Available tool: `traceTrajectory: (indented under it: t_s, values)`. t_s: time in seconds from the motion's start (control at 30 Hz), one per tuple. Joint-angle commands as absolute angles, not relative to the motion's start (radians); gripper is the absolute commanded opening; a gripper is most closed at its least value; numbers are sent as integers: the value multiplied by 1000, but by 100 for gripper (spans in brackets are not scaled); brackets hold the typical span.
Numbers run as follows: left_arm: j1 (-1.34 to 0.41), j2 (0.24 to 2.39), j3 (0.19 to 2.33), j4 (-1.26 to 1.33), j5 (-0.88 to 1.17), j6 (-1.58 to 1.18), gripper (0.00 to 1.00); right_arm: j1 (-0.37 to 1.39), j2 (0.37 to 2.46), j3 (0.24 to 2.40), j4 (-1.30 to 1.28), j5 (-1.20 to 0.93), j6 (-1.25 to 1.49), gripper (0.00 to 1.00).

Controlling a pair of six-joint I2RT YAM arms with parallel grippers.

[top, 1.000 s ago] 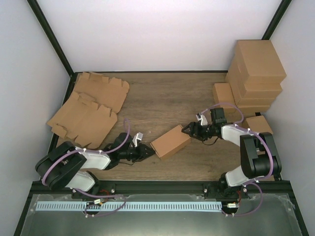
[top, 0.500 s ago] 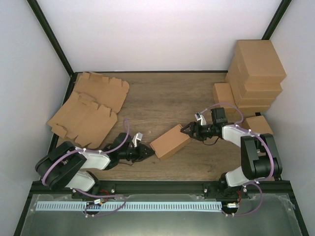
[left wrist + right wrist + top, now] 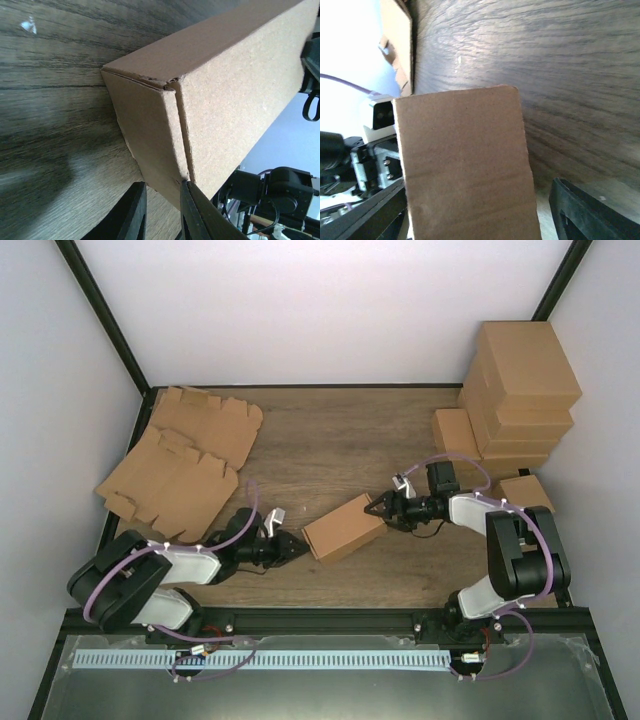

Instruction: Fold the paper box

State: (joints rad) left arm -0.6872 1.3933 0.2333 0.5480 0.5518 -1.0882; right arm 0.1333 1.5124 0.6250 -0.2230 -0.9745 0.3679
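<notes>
The paper box [image 3: 343, 528] lies folded shut on the wooden table [image 3: 340, 440], slanting from lower left to upper right. My left gripper [image 3: 297, 546] is at its lower-left end. In the left wrist view the fingers [image 3: 135, 210] stand narrowly apart, open, with their tips at the bottom corner of the box [image 3: 220, 90] end panel, one tip touching the seam. My right gripper [image 3: 378, 510] is at the upper-right end. It is open wide and straddles the box [image 3: 465, 165], with a gap to the right finger [image 3: 590, 210].
Flat die-cut cardboard blanks [image 3: 185, 455] lie at the back left. A stack of finished boxes [image 3: 520, 390] stands at the back right, with a smaller one [image 3: 527, 490] beside my right arm. White walls and a black frame enclose the table.
My right gripper has moved a little left and widened round the box's end. The box has slid slightly left, and my left arm has drawn back slightly with it.
</notes>
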Motion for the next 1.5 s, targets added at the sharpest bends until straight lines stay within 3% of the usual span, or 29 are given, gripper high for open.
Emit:
traceTrajectory:
  t_s: [0.0, 0.27, 0.43, 0.6, 0.7, 0.8, 0.97, 1.17, 1.47]
  values:
    - [-662, 1401, 205, 428, 512, -1043, 21, 135, 1516, 647, -209, -1092, 381, 75]
    - [-636, 1411, 253, 376, 532, -985, 24, 136, 1442, 552, -171, -1145, 445, 65]
    - [-634, 1387, 333, 335, 565, -924, 45, 137, 1387, 536, -183, -1135, 462, 61]
    - [-632, 1328, 416, 301, 581, -892, 58, 137, 1301, 521, -124, -1072, 584, 59]
    - [-632, 1238, 465, 235, 544, -865, 71, 137, 1224, 516, -61, -997, 706, 59]
    - [-632, 1127, 536, 74, 449, -803, 80, 136, 1136, 509, -8, -880, 834, 55]
    - [-630, 990, 648, -125, 330, -711, 84, 137, 955, 481, 11, -577, 1077, 44]
    - [-631, 941, 640, -147, 325, -707, 86, 137, 753, 393, 116, -174, 1360, 50]
    - [-630, 948, 594, -91, 392, -722, 86, 132, 883, 416, 372, 219, 1541, 50]
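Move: The paper box stands slantwise between the hands, its middle about 6 cm left and 4 cm back of the right hand, some 3 cm lower, and about 8 cm right and 4 cm ahead of the left hand, nearly level in height. From the right hand, a small box beside the stack lies roughly 17 cm right and 16 cm ahead; a lone small box lies about 31 cm right and 3 cm ahead. The right hand, already straddling the box's right end, draws back about 3 cm while closing on its sides, then lifts the box some 12 cm and swings it right and forward towards the stack, turning about 70 degrees clockwise. The left hand first nudges right against the other end, then opens wide and rises away forward, some 15 cm up. ##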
